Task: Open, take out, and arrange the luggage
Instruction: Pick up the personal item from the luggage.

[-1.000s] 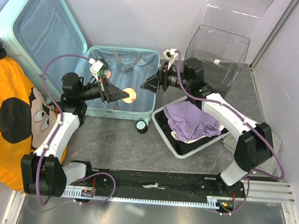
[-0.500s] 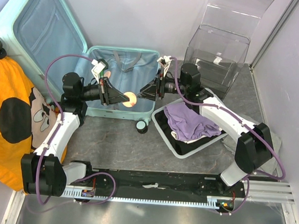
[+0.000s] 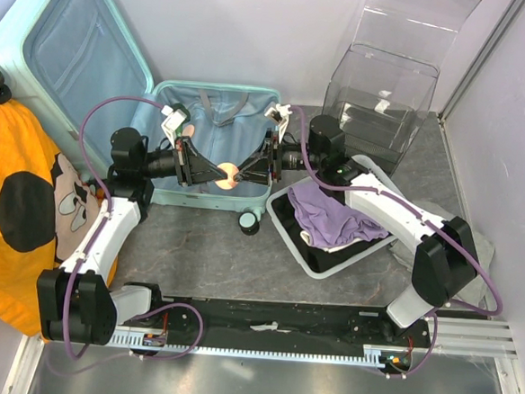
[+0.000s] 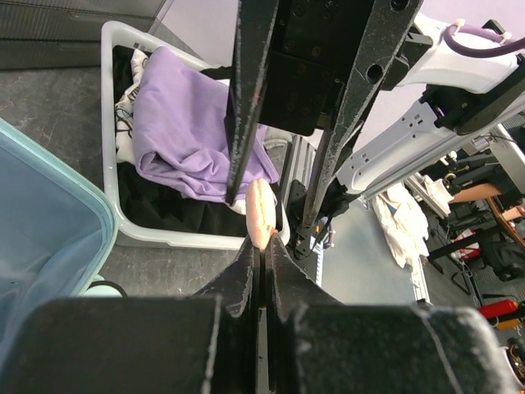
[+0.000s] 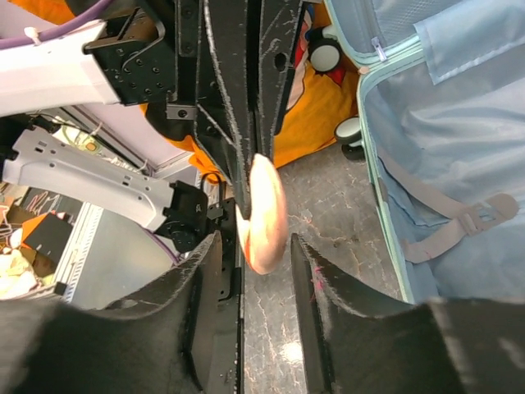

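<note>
The mint luggage (image 3: 214,138) lies open at the back, its lid (image 3: 83,49) leaning up on the left and its pale blue lining (image 5: 443,123) bare. Over its front edge my left gripper (image 3: 217,170) is shut on a flat, round peach-coloured piece (image 3: 229,172), pinching its left edge. My right gripper (image 3: 246,170) faces it from the right. Its jaws stand open on either side of the piece (image 5: 267,213), with a gap on each side.
A white basket (image 3: 306,250) with a purple cloth (image 3: 334,211) on dark clothes sits right of the luggage. A clear plastic box (image 3: 387,88) stands at the back right. An orange cartoon-mouse cloth (image 3: 19,198) covers the left.
My right gripper has moved left to the piece held by the left gripper, and its jaws have narrowed around it. The left gripper has stayed shut and nearly still.
</note>
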Tool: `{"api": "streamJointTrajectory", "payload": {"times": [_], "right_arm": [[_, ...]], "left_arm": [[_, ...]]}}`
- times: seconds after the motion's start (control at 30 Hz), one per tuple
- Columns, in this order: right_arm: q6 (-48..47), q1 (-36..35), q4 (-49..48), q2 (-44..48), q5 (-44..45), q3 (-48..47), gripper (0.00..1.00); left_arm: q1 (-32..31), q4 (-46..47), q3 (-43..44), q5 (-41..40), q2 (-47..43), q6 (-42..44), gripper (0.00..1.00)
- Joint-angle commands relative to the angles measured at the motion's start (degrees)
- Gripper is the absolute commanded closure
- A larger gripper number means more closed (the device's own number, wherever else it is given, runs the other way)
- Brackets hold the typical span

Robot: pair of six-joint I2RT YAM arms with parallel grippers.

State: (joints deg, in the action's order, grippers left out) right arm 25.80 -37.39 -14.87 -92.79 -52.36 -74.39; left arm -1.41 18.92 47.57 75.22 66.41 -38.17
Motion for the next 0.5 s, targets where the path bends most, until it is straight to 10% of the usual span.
{"api": "streamJointTrajectory", "payload": {"times": [0.0,0.3,0.47], "right_arm": [[0.56,-0.93,-4.37,0.77,-2.31,0.12,0.58],[0.83,-1.11,-5.79,1.03,-0.03,0.39,1.00],[-10.57,-0.06,7.56,3.14,11.55,-2.69,1.00]], "left_arm": [[-0.35,-0.11,0.24,1.16,0.56,2.40,0.98],[-0.35,-1.68,0.06,1.07,0.30,4.07,0.96],[0.00,-10.20,1.99,-2.79,-2.68,12.39,0.38]]}}
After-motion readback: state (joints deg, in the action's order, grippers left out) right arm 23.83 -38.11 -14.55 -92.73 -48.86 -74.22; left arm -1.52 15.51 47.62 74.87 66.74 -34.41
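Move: The round peach personal item is in the left hand's pinch, its middle some 2 cm right of that hand point, and lies about 3 cm left of the right hand point, level with both and already between the right hand's half-open fingers. From the right hand, the open luggage half lies roughly 8 cm ahead, 10 cm left and 25 cm below; the caster wheel is about 12 cm back, 1 cm right and 27 cm below, and the basket with the purple cloth about 9 cm back, 28 cm right and 24 cm below. Holding almost in place, the right hand shuts its half-open fingers fully on the free edge of the personal item and pinches it, easing under 1 cm back and up while closing, then about 1 cm forward and down again. The left hand keeps its pinch on the opposite edge until the right one has shut, then spreads its fingers to nearly half open, sinking only about 1 cm and staying beside the item without backing off. ##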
